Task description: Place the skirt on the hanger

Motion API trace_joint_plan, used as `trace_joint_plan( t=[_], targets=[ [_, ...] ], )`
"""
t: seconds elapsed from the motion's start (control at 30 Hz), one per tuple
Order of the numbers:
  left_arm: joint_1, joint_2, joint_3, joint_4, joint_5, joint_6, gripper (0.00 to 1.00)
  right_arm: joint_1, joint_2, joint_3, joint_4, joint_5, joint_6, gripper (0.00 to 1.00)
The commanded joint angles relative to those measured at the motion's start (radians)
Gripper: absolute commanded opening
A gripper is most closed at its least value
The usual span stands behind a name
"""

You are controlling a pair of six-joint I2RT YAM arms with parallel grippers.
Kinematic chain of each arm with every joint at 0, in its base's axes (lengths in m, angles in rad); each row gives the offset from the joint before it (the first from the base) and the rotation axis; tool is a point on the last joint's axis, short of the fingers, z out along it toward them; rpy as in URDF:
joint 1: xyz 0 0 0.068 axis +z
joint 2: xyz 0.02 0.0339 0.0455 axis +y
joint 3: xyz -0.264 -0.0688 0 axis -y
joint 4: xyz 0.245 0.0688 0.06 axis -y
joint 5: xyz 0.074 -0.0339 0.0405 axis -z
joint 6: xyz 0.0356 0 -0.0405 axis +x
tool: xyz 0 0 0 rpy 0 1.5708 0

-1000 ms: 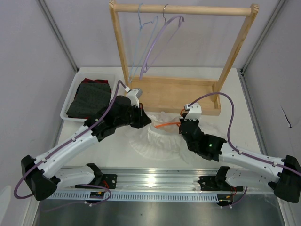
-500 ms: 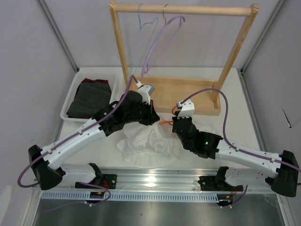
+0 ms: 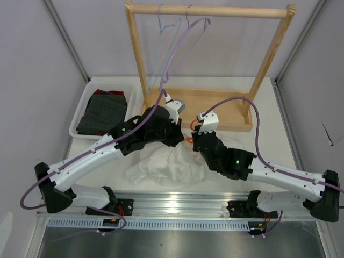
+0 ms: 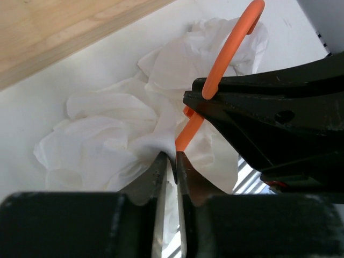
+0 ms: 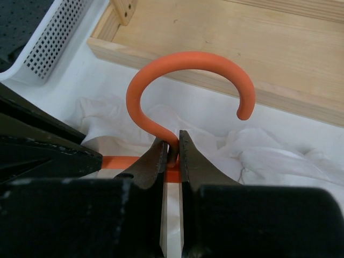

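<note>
The white crinkly skirt [image 3: 161, 166] lies bunched on the table between the two arms. My left gripper [image 4: 171, 157] is just opening at a fold of the skirt [image 4: 107, 129], its tips at the fabric just beside the orange hanger [image 4: 226, 54]. My right gripper [image 5: 173, 141] is shut on the hanger [image 5: 183, 62] at the foot of its curved hook, which points toward the rack. The hanger's bar runs between the grippers and is mostly hidden. From above, only a short orange piece of the hanger [image 3: 189, 138] shows between the left gripper [image 3: 180, 141] and the right gripper [image 3: 196, 141].
A wooden rack [image 3: 209, 11] stands at the back with a lilac hanger [image 3: 183, 48] and a pale blue hanger [image 3: 161, 43] on its bar; its wooden base [image 3: 204, 105] lies just beyond the grippers. A white tray [image 3: 80, 107] at the left holds a dark folded garment [image 3: 102, 110].
Both grippers have drawn closer together near the rack's base. The skirt, earlier spread out flat, is now gathered into a crumpled heap and shifted left.
</note>
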Motion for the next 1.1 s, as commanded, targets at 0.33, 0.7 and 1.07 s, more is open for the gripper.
trace_joint_plan(
  t=[0.33,0.7,1.07],
  targets=[
    [-0.014,-0.175,-0.016,0.128,0.031,0.221,0.55,-0.019,-0.046,0.127,-0.017,-0.074,-0.004,0.0],
    [-0.014,-0.234,0.003,0.021,0.107,0.359,0.61,-0.096,-0.101,0.145,-0.065,-0.196,0.009,0.0],
    [-0.014,-0.169,-0.019,-0.001,0.196,0.397,0.64,-0.114,-0.127,0.159,-0.086,-0.253,0.012,0.0]
  ],
)
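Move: The skirt's waist edge lies right at the left fingertips, about 1 cm ahead, 1 cm to the right and 1 cm below. The orange hanger's neck, already pinched by the right hand, is some 5 cm to the left hand's right and 1 cm ahead. The rack's wooden base is centred about 14 cm ahead, 7 cm right and 15 cm below. From the right hand, that waist edge is roughly 4 cm left, level fore-and-aft, 1 cm lower. Upward first, the left hand lifts about 7 cm off the skirt's waist, fingers opening from nearly shut to well apart while they tip up and swing clockwise, close to 20 degrees each. It then draws back and a little left, sinking again by a couple of centimetres, to face the waist edge with spread fingers. The right hand keeps its pinch on the hanger neck and raises it some 4 cm. ##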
